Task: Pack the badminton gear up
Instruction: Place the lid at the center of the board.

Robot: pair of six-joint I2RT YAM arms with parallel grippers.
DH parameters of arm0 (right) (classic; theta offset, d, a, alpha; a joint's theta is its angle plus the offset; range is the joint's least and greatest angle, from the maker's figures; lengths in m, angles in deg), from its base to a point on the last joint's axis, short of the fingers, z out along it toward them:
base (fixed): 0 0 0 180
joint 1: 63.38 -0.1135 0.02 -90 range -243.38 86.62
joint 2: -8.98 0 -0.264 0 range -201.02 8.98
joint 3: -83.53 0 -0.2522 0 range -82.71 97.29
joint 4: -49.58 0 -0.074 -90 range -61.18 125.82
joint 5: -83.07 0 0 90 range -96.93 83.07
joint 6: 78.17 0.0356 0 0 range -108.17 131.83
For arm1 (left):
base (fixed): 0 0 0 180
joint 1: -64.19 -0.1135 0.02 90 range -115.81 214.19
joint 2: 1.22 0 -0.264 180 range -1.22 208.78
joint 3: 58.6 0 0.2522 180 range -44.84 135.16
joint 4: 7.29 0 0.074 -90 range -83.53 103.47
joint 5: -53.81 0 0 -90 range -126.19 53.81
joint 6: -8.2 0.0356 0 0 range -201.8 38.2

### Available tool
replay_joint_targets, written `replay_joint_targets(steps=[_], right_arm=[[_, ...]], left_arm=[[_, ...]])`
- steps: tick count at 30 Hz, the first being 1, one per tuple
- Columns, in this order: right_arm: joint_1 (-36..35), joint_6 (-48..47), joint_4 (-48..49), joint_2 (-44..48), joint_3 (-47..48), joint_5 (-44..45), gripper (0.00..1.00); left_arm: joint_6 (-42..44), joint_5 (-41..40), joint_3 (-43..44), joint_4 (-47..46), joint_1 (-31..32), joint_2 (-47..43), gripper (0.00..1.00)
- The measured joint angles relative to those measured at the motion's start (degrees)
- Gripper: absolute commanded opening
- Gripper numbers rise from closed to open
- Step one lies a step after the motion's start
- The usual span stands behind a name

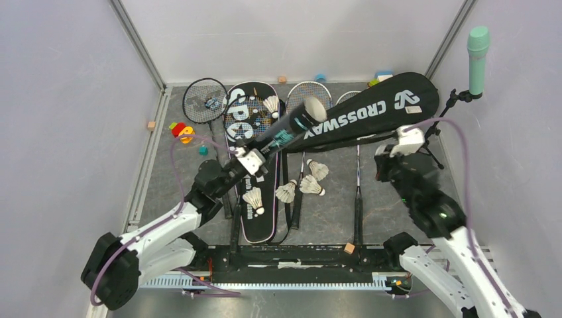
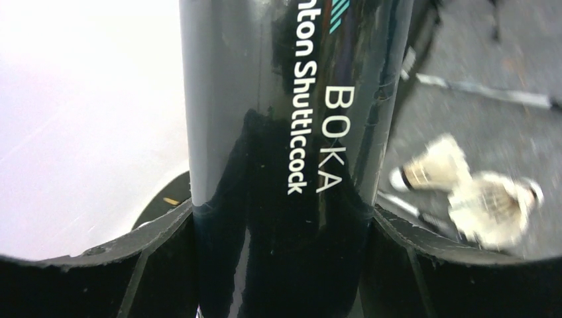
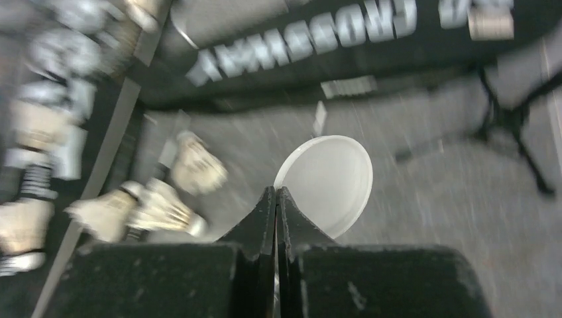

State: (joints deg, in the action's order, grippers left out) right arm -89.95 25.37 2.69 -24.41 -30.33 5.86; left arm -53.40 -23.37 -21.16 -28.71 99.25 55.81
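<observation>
My left gripper (image 1: pixel 264 147) (image 2: pixel 281 225) is shut on the long black tube (image 1: pixel 288 126) (image 2: pixel 285 132), which is lifted and slants up to the right with its open end high. The right gripper (image 1: pixel 383 165) (image 3: pixel 276 192) is shut on the rim of a white round lid (image 3: pixel 331 179), above the mat. The "CROSSWAY" bag (image 1: pixel 378 109) (image 3: pixel 305 46) lies across the back, and the "SPORT" bag (image 1: pixel 255 222) lies lengthwise under the tube. Loose shuttlecocks (image 1: pixel 318 169) (image 2: pixel 437 169) (image 3: pixel 195 165) lie mid-mat, another (image 1: pixel 254 199) on the SPORT bag. Rackets (image 1: pixel 204 99) lie at the back.
A mint-green microphone (image 1: pixel 477 50) on a black stand rises at the far right, close to my right arm. Small coloured blocks (image 1: pixel 180 130) sit at the left and along the back wall, one (image 1: pixel 348 248) near the front rail. Racket shafts (image 1: pixel 358 199) run toward me.
</observation>
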Motion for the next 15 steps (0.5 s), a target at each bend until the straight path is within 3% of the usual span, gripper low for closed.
replay_joint_targets(steps=[3, 7, 13, 15], right_arm=[[0.02, 3.87, 0.11, -4.20, -10.51, 7.65, 0.01], [0.72, 9.16, 0.79, -13.33, -20.00, 13.86, 0.04], [3.93, 13.68, 4.24, -20.96, -25.77, 15.93, 0.57], [4.09, 12.07, 5.92, -20.63, -26.45, 13.75, 0.83]], left_arm=[[-5.60, -6.64, -0.13, -4.68, 0.00, -3.32, 0.29], [-12.81, -17.57, -1.03, -9.42, -0.02, -7.50, 0.26], [-18.58, -26.80, -3.32, -7.96, -0.02, -14.10, 0.32], [-19.47, -27.87, -4.50, -7.17, -0.02, -17.22, 0.31]])
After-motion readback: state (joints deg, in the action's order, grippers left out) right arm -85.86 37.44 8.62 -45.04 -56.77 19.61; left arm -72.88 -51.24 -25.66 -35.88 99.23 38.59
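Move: My right hand holds the white lid over the board. The bare patch it is bound for lies about 26 cm below and 6 cm to the right, 1 cm back. Of that patch, the racket grip is some 9 cm left and 8 cm nearer me, the closest shuttlecock about 25 cm left and 1 cm farther out, and the CROSSWAY bag roughly 29 cm beyond and 8 cm left. From my left hand, still gripping the tube, the patch is about 43 cm right, 8 cm back and 19 cm down. I drop my right hand quickly, some 25 cm, drifting about 6 cm right while my fingers tip down roughly 35 degrees and swing clockwise, then spread them to let go of the lid on the bare board. Meanwhile my left hand keeps its hold on the tube and carries it about 9 cm left and 8 cm up, rolling it from its rightward slant towards upright. ##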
